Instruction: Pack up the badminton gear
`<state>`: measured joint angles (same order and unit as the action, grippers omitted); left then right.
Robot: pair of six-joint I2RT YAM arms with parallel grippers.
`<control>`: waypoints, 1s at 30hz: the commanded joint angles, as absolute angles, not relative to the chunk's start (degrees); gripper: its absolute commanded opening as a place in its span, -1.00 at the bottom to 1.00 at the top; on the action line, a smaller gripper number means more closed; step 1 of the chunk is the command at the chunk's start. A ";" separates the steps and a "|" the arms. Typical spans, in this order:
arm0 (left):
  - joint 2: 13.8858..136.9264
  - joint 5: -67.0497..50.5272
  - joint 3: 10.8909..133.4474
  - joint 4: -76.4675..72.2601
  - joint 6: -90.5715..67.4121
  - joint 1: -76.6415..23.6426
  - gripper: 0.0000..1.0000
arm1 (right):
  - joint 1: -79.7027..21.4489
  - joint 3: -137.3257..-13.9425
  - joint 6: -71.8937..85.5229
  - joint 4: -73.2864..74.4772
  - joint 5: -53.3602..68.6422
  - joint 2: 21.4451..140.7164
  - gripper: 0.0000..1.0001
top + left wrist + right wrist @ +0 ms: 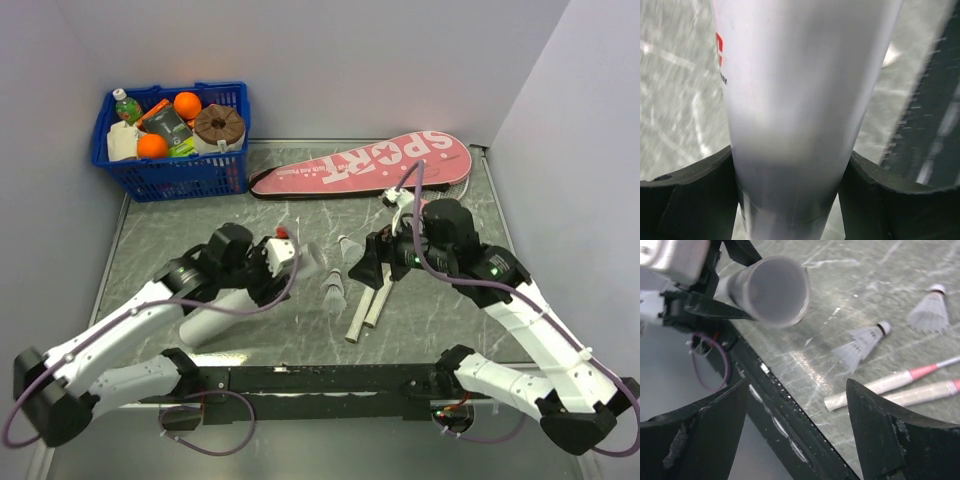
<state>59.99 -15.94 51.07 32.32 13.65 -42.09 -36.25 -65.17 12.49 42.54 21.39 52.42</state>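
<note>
My left gripper [277,262] is shut on the long white tube [218,320], which is tilted with its open mouth toward the middle of the table. In the left wrist view the tube [800,100] fills the space between the jaws of the left gripper [790,155]. My right gripper [373,264] hovers open over the white racket handles [365,308], with nothing between its fingers. From the right wrist, the gripper [797,390] faces the tube's mouth [777,290], two shuttlecocks [865,342] [930,310] and the handles [880,386]. The pink SPORT case [370,165] lies at the back.
A blue basket [170,175] with oranges and bottles stands at the back left corner. White walls close in both sides and the back. A black rail [320,380] runs along the near edge between the arm bases. Shuttlecocks [333,293] lie between the two grippers.
</note>
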 commanded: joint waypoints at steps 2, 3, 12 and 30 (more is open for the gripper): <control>52.48 -28.82 47.73 24.61 10.64 -42.71 -0.98 | -37.09 -71.19 8.79 45.35 31.02 56.25 0.64; 52.12 -30.31 47.29 24.17 10.29 -42.98 -0.98 | -37.18 -71.45 8.96 44.48 33.11 56.86 0.64; 53.08 -30.24 44.91 20.04 7.12 -45.35 -0.98 | -42.01 -75.85 9.14 44.39 34.98 60.64 0.58; 52.56 -27.69 42.72 16.96 3.60 -46.58 -0.98 | -43.86 -74.97 7.65 41.75 35.41 65.57 -0.01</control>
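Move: The white tube's open end, about 11 cm to the right hand's left, 3 cm ahead and slightly lower, is what that hand goes for. The tube is already gripped by the left hand, its mouth some 7 cm to that hand's right, 3 cm ahead and 8 cm above. Roughly 28 cm below the right hand lie the nested shuttlecocks, 7 cm ahead and 7 cm left, the single shuttlecock, 17 cm ahead and 3 cm left, and the racket handles, 5 cm ahead and 3 cm right. The white tube, still clamped in the left hand, is drawn back about 5 cm and rightwards nearly 4, rising early then partly sinking as the wrist rolls some 15 degrees. Towards its mouth the right hand swings about 6 cm left and 3 back, rising slightly then sinking, turning counter-clockwise some 20 degrees, its fingers closing to about half open beside the rim; contact can't be seen. ##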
